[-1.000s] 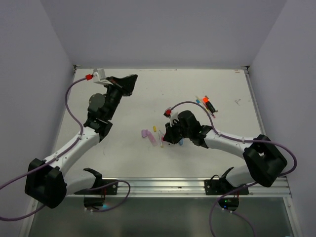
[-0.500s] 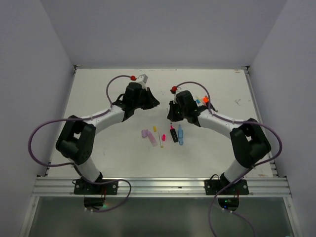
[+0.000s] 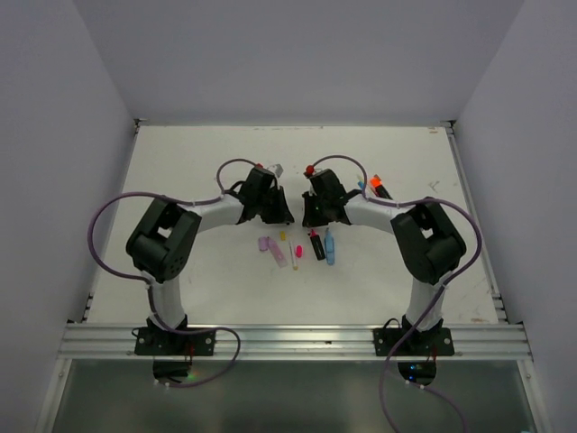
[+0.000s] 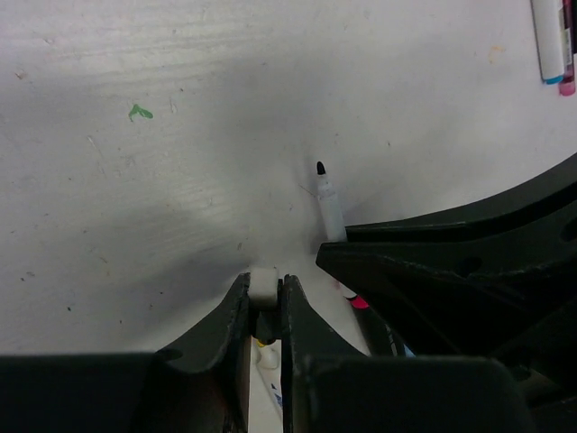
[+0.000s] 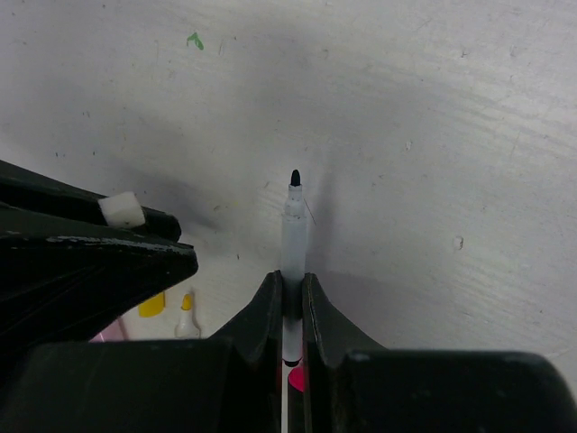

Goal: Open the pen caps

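Observation:
My two grippers meet tip to tip above the middle of the table. The left gripper is shut on a small white pen cap. The right gripper is shut on a thin white pen, whose bare black tip points away from the fingers. Cap and pen are apart: the left wrist view shows the uncapped pen to the right of my fingers. In the right wrist view the cap sticks out of the left fingers.
Just in front of the grippers lie a lilac highlighter, a yellow cap, a pink cap, a black highlighter with a red end and a blue one. Orange-capped pens lie at the back right.
Both arms have folded inward. The left gripper has come down to the middle. The right gripper has moved off the row of pens. Their tips now almost touch.

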`<state>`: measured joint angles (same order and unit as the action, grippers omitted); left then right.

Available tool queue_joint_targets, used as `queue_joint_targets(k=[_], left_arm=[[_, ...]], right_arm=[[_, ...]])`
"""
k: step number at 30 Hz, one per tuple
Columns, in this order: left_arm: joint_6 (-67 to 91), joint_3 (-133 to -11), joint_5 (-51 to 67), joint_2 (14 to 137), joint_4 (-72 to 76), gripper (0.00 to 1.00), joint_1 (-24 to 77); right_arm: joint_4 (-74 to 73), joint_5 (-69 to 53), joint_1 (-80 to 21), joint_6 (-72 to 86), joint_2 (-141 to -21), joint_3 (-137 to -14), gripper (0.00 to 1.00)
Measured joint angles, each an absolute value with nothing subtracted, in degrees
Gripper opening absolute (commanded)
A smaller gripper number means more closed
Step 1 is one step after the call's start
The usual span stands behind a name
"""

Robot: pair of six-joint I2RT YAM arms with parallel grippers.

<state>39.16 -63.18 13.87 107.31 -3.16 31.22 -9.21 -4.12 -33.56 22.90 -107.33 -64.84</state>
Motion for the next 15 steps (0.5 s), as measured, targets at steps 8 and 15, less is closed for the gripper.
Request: queue_joint_targets(k=[8,15], left_arm=[[38.8,-63.9,14.8,110.0,-4.2,0.28,32.1],[38.3,-64.6,14.3,110.1,-4.4,0.40,32.3]], right_arm=[[-9.5,-5.4,-33.6,23.0,-108.0,-65.2,0.29],[-9.5,-5.6,-33.6,23.0,-107.9,-65.3,0.42]])
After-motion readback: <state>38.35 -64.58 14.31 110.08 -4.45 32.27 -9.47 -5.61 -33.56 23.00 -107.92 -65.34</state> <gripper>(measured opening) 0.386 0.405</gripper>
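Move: Just beneath the left hand, roughly 2 cm below and 1 cm back, is the table spot for the black cap it holds. The yellow cap lies about 3 cm back and 2 cm left of this hand; the white pen is some 4 cm to its right. The right hand holds that pen about 1 cm above its table spot. From the right hand, the black pen lies about 5 cm back and 2 cm right, the blue pen 5 cm back and 6 cm right. Sinking about 2 cm and easing 1 cm back, the left hand brings the pinched cap down to the table beside the white pen, then opens its fingers and lets go. The right hand stays almost in place, down at the table, and spreads its fingers to either side of the pen body, releasing it. ##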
